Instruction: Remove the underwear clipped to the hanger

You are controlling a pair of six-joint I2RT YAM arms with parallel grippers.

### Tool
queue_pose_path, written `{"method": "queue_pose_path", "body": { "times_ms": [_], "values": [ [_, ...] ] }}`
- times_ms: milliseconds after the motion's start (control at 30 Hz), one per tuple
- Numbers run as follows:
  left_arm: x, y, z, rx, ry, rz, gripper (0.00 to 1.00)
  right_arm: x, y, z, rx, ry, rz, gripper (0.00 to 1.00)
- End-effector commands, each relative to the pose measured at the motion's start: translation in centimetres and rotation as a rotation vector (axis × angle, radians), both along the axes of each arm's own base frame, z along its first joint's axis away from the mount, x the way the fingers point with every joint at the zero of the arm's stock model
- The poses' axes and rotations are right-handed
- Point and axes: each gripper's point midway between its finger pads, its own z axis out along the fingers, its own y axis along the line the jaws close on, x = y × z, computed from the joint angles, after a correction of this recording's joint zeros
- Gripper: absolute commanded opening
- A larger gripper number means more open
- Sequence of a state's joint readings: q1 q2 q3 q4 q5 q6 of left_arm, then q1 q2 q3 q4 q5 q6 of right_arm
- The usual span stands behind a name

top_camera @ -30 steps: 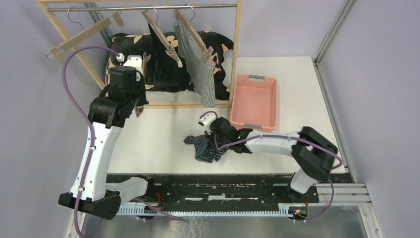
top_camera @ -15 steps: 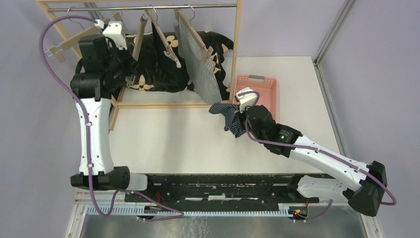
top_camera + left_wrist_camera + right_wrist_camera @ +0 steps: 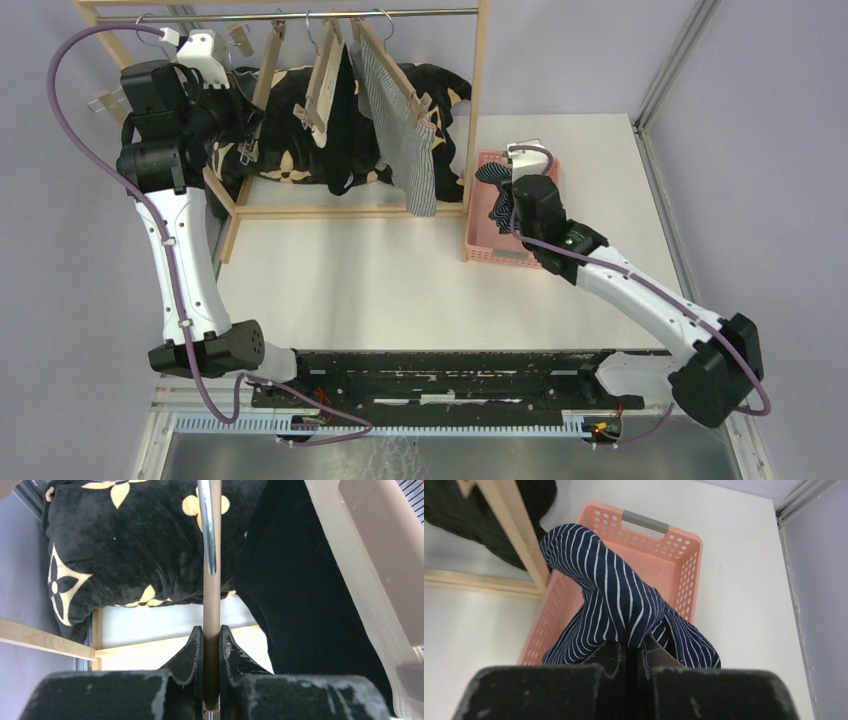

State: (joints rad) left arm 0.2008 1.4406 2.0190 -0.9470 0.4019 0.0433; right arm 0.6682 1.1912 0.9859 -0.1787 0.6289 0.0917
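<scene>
My right gripper is shut on the navy striped boxers and holds them above the left part of the pink basket. In the right wrist view the cloth bunches over my shut gripper. My left gripper is raised to the rack and shut on a thin wooden hanger bar, under its metal hook. The black boxers hang clipped beside it, to the right. The grey-white pinstriped boxers hang clipped on the right hanger.
A wooden rack with a metal rail stands at the back left. The black cushion with cream flowers lies under it and fills the upper left of the left wrist view. A metal frame post stands at the right.
My right arm lifted the navy boxers off the table and carried them right and back over the basket. My left arm rose to the rack and lifted the hanger it already held; the black-boxers hanger swung.
</scene>
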Motion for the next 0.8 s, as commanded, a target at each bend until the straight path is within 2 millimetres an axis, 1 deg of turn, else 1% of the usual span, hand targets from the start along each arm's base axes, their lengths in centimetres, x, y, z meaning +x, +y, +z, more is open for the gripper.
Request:
{"method": "queue_pose_path", "body": {
  "times_ms": [0, 100, 200, 300, 367, 567, 667, 767],
  "values": [
    [-0.2, 0.0, 3.1, 0.060, -0.135, -0.022, 0.03, 3.3, 0.1, -0.4, 0.020, -0.023, -0.031, 0.01],
    [-0.6, 0.4, 3.4, 0.078, -0.150, 0.006, 0.03, 4.6, 0.2, -2.5, 0.024, 0.013, -0.037, 0.01],
    [-0.8, 1.3, 4.3, 0.098, -0.175, 0.056, 0.03, 6.0, -0.4, -4.3, 0.017, 0.045, -0.062, 0.01],
    [-0.6, 1.6, 5.0, 0.101, -0.188, 0.073, 0.03, 6.8, -1.1, -5.7, 0.018, 0.074, -0.079, 0.01],
    [-0.4, 2.1, 5.5, 0.098, -0.198, 0.095, 0.03, 7.2, -1.2, -6.5, 0.031, 0.095, -0.073, 0.01],
    [0.5, 3.3, 6.7, 0.105, -0.224, 0.135, 0.03, 8.0, -1.0, -8.4, 0.043, 0.136, -0.052, 0.00],
    [1.3, 3.8, 6.9, 0.099, -0.234, 0.145, 0.03, 8.4, -1.0, -9.4, 0.036, 0.157, -0.051, 0.01],
    [2.4, 4.1, 6.6, 0.091, -0.226, 0.150, 0.03, 8.5, -0.9, -9.9, 0.042, 0.170, -0.045, 0.01]
  ]
}}
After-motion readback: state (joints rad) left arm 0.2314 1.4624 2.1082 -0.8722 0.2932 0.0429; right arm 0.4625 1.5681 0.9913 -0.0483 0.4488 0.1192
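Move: The right hand already holds the striped underwear bunched in its fingers; the basket's middle lies about 7 cm ahead and some 17 cm below, and the rack's near post foot is about 10 cm left and 8 cm ahead, down at the table. The left hand still grips the bared hanger: the rail is roughly 8 cm ahead and 13 cm above, the black garment's hanger about 10 cm right and 4 cm ahead, the other empty hanger some 11 cm left and 5 cm ahead, both near hand height. The right hand drops about 12 cm and reaches some 6 cm forward, quickly at first and then slower, tipping its fingers further down as it carries the underwear down over the basket with the grip kept shut. Meanwhile the left hand holds almost still, then lifts the empty hanger about 4 cm up towards the rail and 3 cm left, away from the black garment, turning slightly counter-clockwise and tilting its fingers up, still gripping. ##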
